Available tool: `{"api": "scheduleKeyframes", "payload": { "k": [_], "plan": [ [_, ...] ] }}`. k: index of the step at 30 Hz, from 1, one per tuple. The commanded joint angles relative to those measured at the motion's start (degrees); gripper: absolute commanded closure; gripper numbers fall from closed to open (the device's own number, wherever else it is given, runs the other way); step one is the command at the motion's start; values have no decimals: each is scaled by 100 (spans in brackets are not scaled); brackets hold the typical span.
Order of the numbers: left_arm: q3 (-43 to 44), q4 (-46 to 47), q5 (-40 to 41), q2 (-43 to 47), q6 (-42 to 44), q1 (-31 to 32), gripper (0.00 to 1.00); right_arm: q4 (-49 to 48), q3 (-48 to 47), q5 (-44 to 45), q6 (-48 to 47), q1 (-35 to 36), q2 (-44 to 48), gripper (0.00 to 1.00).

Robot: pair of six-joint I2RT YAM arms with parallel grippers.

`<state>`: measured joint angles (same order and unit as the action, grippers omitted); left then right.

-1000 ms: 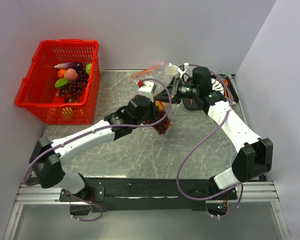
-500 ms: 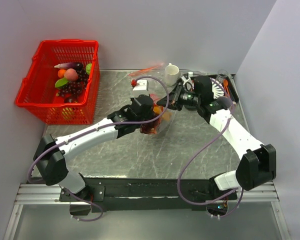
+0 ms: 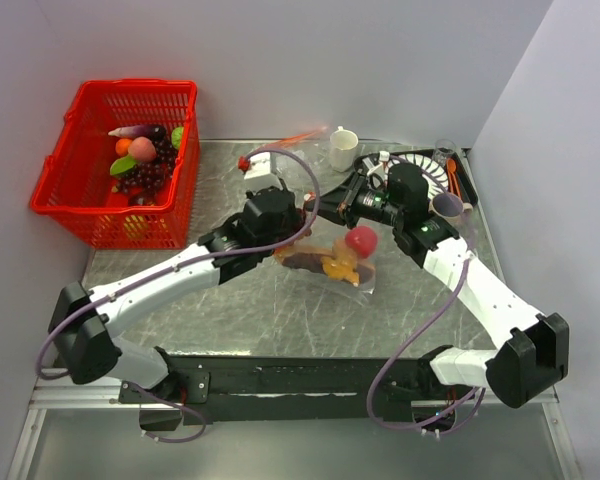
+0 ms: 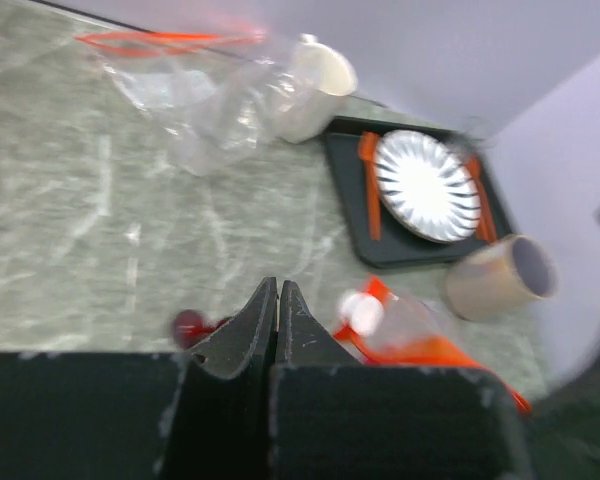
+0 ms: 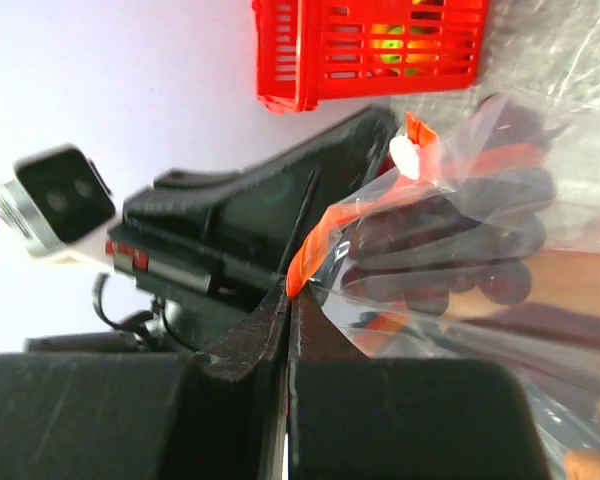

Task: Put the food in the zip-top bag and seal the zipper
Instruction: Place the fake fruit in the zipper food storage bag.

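The clear zip-top bag (image 3: 366,272) hangs above the table between my arms. Through it show the red round fruit (image 3: 361,239), the orange-brown curved piece (image 3: 337,266) and the dark grape bunch (image 3: 302,261). In the right wrist view the grapes (image 5: 450,250) press against the plastic. My right gripper (image 5: 288,290) (image 3: 330,208) is shut on the orange-red zipper (image 5: 325,235). My left gripper (image 4: 277,288) (image 3: 308,218) is shut just left of the bag's mouth. Nothing shows between its jaws. The zipper (image 4: 430,350) and its white slider (image 4: 362,312) lie beside its right finger.
A red basket (image 3: 80,205) with other toy foods stands at the back left. A second clear bag (image 4: 180,80) and a white cup (image 4: 315,85) lie at the back. A black tray (image 4: 345,165) holds a white plate and orange cutlery, with a beige cup (image 4: 500,275) beside it.
The bag hung bunched between both grippers; it still hangs above the table, now more spread out. My left gripper shifted left and my right wrist came nearer.
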<state>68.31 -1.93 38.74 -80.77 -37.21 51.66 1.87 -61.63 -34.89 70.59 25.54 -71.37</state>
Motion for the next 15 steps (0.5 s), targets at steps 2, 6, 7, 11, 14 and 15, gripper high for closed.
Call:
{"api": "scheduleKeyframes", "payload": {
  "k": [2, 6, 7, 11, 14, 15],
  "plan": [
    [-704, 1238, -1174, 544, -813, 2, 99, -1302, 466, 62, 842, 21, 89, 100],
    [-1039, 1503, -1913, 703, -1200, -15, 99, -2294, 1055, 36, 1325, -101, -78, 100],
    [-1126, 1555, -2210, 729, -1270, -7, 99, -2444, 1195, -26, 1439, -128, -139, 100],
    [-1522, 1810, -2784, 642, -1324, -7, 99, -3218, 1398, -544, 1809, -225, -570, 100],
    [-2031, 2091, -2732, 545, -1490, -68, 99, -3588, 1469, -685, 2003, -234, -632, 100],
    [-2172, 2457, -2749, 536, -1534, -120, 99, -3527, 1461, -694, 2003, -234, -615, 100]
  ]
}}
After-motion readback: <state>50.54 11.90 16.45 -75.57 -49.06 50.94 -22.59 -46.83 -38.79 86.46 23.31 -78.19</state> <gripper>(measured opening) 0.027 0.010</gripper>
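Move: Both shut grippers already hold the open rim of the zipper bag in the air, with the slider between them, roughly 3 cm to the left hand's right and 3 cm to the right hand's left. The food-filled part of the bag swings some 8 cm below and 7 cm back from the left hand and 6 cm to its right; from the right hand it is about 7 cm back, 4 cm to the right and 8 cm below. The red fruit in it lies about 5 cm farther right and 4 cm farther out than that part's middle. With the fingers of both hands staying shut on the bag's rim, the left hand draws back about 5 cm while going some 4 cm to the right, soon sinking 5 to 6 cm as well, and it swings clockwise nearly 20 degrees as its left side rolls down about 15. The right hand drops some 6 cm nearly straight down with a slight reach forward, rolling roughly 15 degrees about its fingers, so that the mouth of the bag is carried down between the two hands. ##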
